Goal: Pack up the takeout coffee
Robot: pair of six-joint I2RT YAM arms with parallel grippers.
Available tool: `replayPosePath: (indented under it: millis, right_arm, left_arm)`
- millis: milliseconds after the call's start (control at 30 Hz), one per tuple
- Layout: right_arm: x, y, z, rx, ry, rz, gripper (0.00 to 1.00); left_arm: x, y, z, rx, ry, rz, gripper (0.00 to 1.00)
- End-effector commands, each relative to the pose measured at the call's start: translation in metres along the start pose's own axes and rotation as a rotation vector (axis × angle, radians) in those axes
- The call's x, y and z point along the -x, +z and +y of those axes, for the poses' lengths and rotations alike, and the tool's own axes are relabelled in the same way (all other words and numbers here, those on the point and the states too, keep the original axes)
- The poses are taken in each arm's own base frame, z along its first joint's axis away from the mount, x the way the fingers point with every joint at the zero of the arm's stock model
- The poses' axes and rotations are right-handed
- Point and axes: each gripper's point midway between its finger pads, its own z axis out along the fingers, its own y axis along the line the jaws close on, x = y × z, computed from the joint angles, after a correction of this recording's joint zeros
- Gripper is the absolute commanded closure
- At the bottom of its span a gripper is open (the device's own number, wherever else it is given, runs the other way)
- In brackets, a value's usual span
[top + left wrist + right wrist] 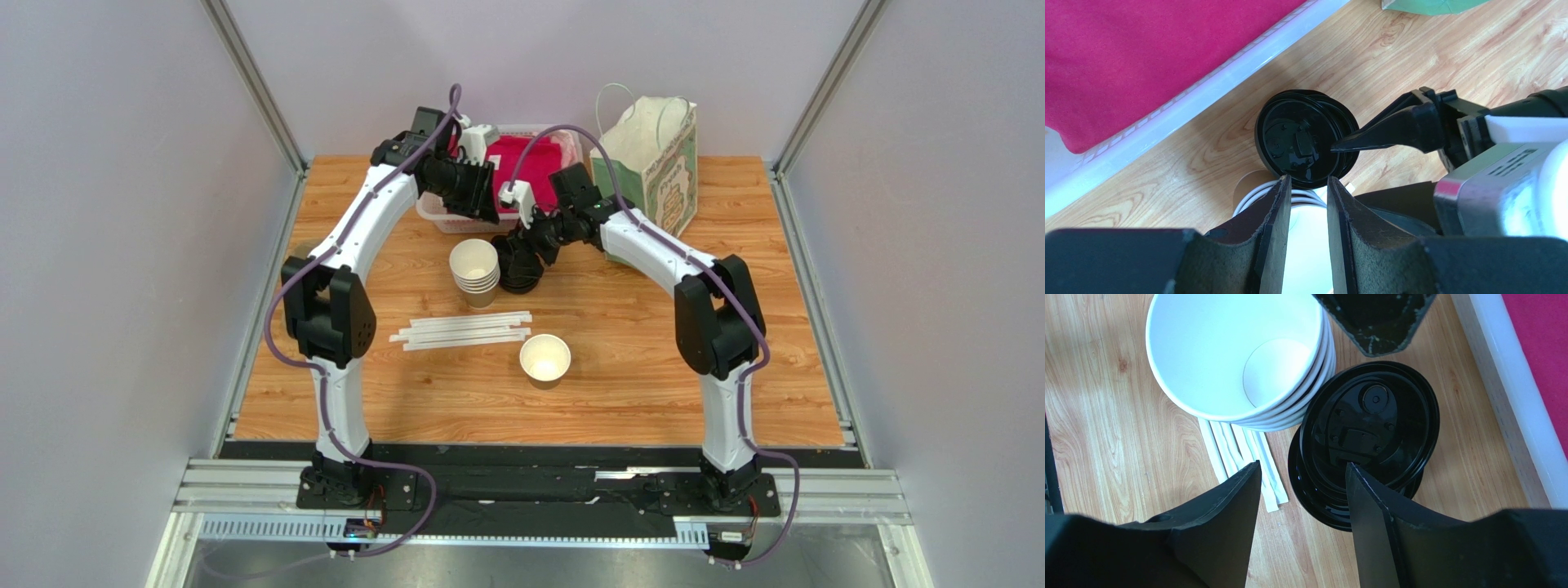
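The takeout coffee is a single tan paper cup [545, 358] standing open-topped near the table's middle, with neither gripper near it. A pile of black lids [520, 267] [1306, 138] [1367, 432] sits beside a stack of nested cups [475, 270] [1235, 352]. My left gripper [499, 219] [1309, 179] hovers at the pile's edge. Its jaws are narrowly apart with nothing seen between them. My right gripper [530, 251] [1303, 467] is open and straddles the top lid's rim, one finger over the lid and the other outside it. The top lid sits tilted on the pile.
Wrapped straws [464, 331] [1241, 447] lie in front of the cup stack. A clear bin with red cloth [530, 165] [1137, 55] stands behind the lids. A white-and-green paper bag [650, 153] stands open at the back right.
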Motion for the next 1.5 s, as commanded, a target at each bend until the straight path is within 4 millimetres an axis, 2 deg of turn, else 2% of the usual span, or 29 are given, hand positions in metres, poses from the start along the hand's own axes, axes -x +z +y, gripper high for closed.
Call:
replayPosePath:
  millis: [0,200,567,1000,1200,1300,1467]
  right_arm:
    - [0.023,0.005,-0.009,-0.028,-0.084,-0.049,0.43]
    - [0.022,0.012,-0.013,-0.031,-0.086,-0.041,0.46]
    - [0.018,0.014,-0.014,-0.044,-0.108,-0.040,0.57]
    - [0.010,0.022,-0.013,-0.035,-0.122,-0.034,0.60]
    - [0.011,0.023,-0.014,-0.041,-0.128,-0.035,0.64]
    - [0.010,0.023,-0.015,-0.042,-0.132,-0.029,0.69]
    - [0.004,0.026,-0.013,-0.032,-0.126,-0.010,0.70]
  left_arm:
    - [0.013,-0.017,-0.011,-0.026,0.019,-0.057,0.63]
    - [0.012,-0.017,-0.011,-0.034,0.015,-0.057,0.63]
    - [0.012,-0.017,-0.008,-0.031,0.009,-0.059,0.64]
    - [0.008,-0.016,-0.007,-0.033,0.004,-0.049,0.64]
    - [0.010,-0.016,-0.006,-0.034,0.007,-0.054,0.64]
    - [0.011,-0.018,-0.008,-0.035,0.012,-0.059,0.64]
    - [0.011,-0.020,-0.009,-0.038,0.013,-0.060,0.64]
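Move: Ahead of the right hand by about 5 cm, some 3 cm to its left and 3 cm below, the upper black lid lies skewed on the lid stack. The stack's middle is roughly 3 cm ahead and 1 cm left of that hand, about 5 cm down, and the cup stack stands about 9 cm to its left, level with it. From the left hand the upper lid is about 3 cm to the right, 1 cm back and 10 cm below. Easing forward and left by about 1.5 cm each way and sinking about 1 cm, the right hand brings its fingertips to the near-side rim of the upper black lid. Its fingers narrow from a little over half open to about a third, in two stages, one over the inside of the lid and the other outside its rim, while the wrist tips up some 5 degrees. ##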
